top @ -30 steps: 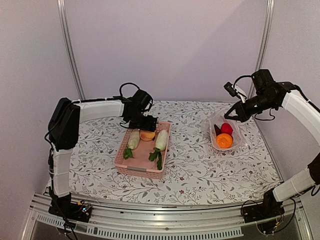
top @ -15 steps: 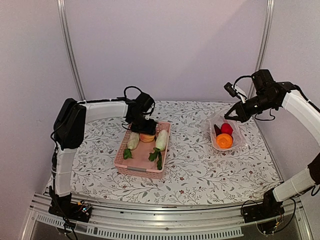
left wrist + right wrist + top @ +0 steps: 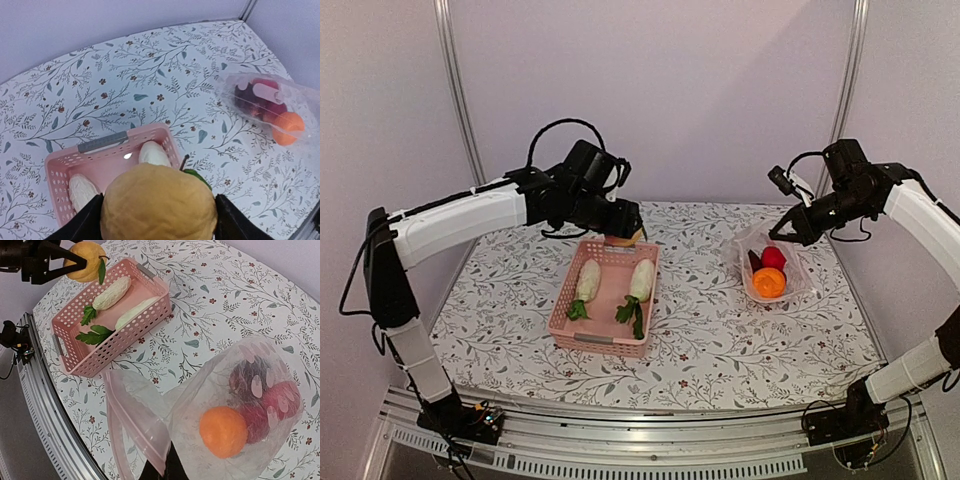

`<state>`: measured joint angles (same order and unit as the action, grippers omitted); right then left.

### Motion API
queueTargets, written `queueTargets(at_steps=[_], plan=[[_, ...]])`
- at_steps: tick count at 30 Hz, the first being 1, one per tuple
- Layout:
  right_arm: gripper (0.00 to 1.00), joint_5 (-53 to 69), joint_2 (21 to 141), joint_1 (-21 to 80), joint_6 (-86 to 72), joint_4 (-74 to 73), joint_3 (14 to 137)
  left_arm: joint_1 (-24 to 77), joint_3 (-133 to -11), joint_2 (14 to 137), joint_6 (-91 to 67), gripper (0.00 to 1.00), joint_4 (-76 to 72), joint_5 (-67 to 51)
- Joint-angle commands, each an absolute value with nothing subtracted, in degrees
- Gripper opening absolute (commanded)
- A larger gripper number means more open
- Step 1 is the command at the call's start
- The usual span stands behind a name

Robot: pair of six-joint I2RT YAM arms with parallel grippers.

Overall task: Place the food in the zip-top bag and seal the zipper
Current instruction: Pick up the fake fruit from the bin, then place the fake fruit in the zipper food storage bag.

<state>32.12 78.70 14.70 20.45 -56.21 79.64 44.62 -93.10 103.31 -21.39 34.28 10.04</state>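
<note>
My left gripper (image 3: 625, 236) is shut on a round beige fruit (image 3: 159, 202) with a green leaf, held in the air over the far end of the pink basket (image 3: 603, 345). Two white radishes (image 3: 587, 278) (image 3: 642, 280) with green leaves lie in the basket. At the right, the clear zip-top bag (image 3: 240, 390) holds an orange (image 3: 223, 431) and dark red round pieces (image 3: 280, 400). My right gripper (image 3: 170, 470) is shut on the bag's edge near its mouth and holds the mouth lifted open. The zipper (image 3: 132, 417) shows as a thin strip along the mouth's rim.
The floral tablecloth (image 3: 710, 330) covers the table between basket and bag. Metal poles (image 3: 460, 100) stand at the back corners against the lilac walls. The aluminium rail (image 3: 650, 450) runs along the near edge.
My left gripper closed on the beige fruit in the basket and lifted it up and toward the back, the arm stretching out. The right arm and the bag stayed still.
</note>
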Motion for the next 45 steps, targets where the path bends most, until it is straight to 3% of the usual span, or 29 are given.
queueTargets(at_steps=[1,6,13,23,32,35,41,45], plan=[[0.0,34.49,77.43,15.91,21.24,-58.51,81.6,53.44,-90.19,97.47,-15.58,0.61,24.07,12.34],[0.0,37.67,76.08,19.41,22.98,-61.78,83.34,64.16,-86.84,92.22,-5.39,0.6,8.99,13.4],[0.0,41.78,76.11,20.08,24.07,-64.18,85.85,73.46,-85.04,92.44,5.7,0.61,-9.6,4.48],[0.0,43.1,78.48,20.13,24.24,-64.57,88.01,76.22,-97.93,108.75,12.41,0.59,-6.61,7.12],[0.0,41.45,79.11,20.14,24.78,-65.69,90.03,76.41,-98.17,111.72,14.8,0.58,-4.12,13.15],[0.0,41.64,78.93,20.19,24.7,-65.46,89.84,76.39,-98.5,112.83,14.76,0.63,-2.64,15.79],[0.0,42.11,79.42,20.18,24.35,-64.52,89.48,76.9,-103.41,115.79,15.38,0.87,2.71,23.61],[0.0,42.23,79.95,20.2,24.04,-63.94,89.01,79.31,-105.12,115.1,19.15,0.93,2.01,27.24]])
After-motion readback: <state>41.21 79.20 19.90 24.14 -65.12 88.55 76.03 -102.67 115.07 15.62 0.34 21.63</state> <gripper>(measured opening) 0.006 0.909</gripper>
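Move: The left gripper already holds the peach. From it, the open bag mouth lies about 29 cm to the right, 11 cm back and nearly level; the bagged orange is 36 cm right, 2 cm ahead and 17 cm below, and the basket's middle is 4 cm left, 1 cm back and 18 cm below. From the right gripper, still pinching the rim, the mouth's middle lies about 7 cm back, 5 cm left and 5 cm below. Swing the left gripper with the peach right, back and up some 18 cm, away from the basket, then lower it about 10 cm over the bag mouth, tipping the fingers up towards level and turning them clockwise roughly 40 degrees; open to release the peach. Meanwhile bring the right gripper slightly up, back and left, keeping its pinch on the rim. ##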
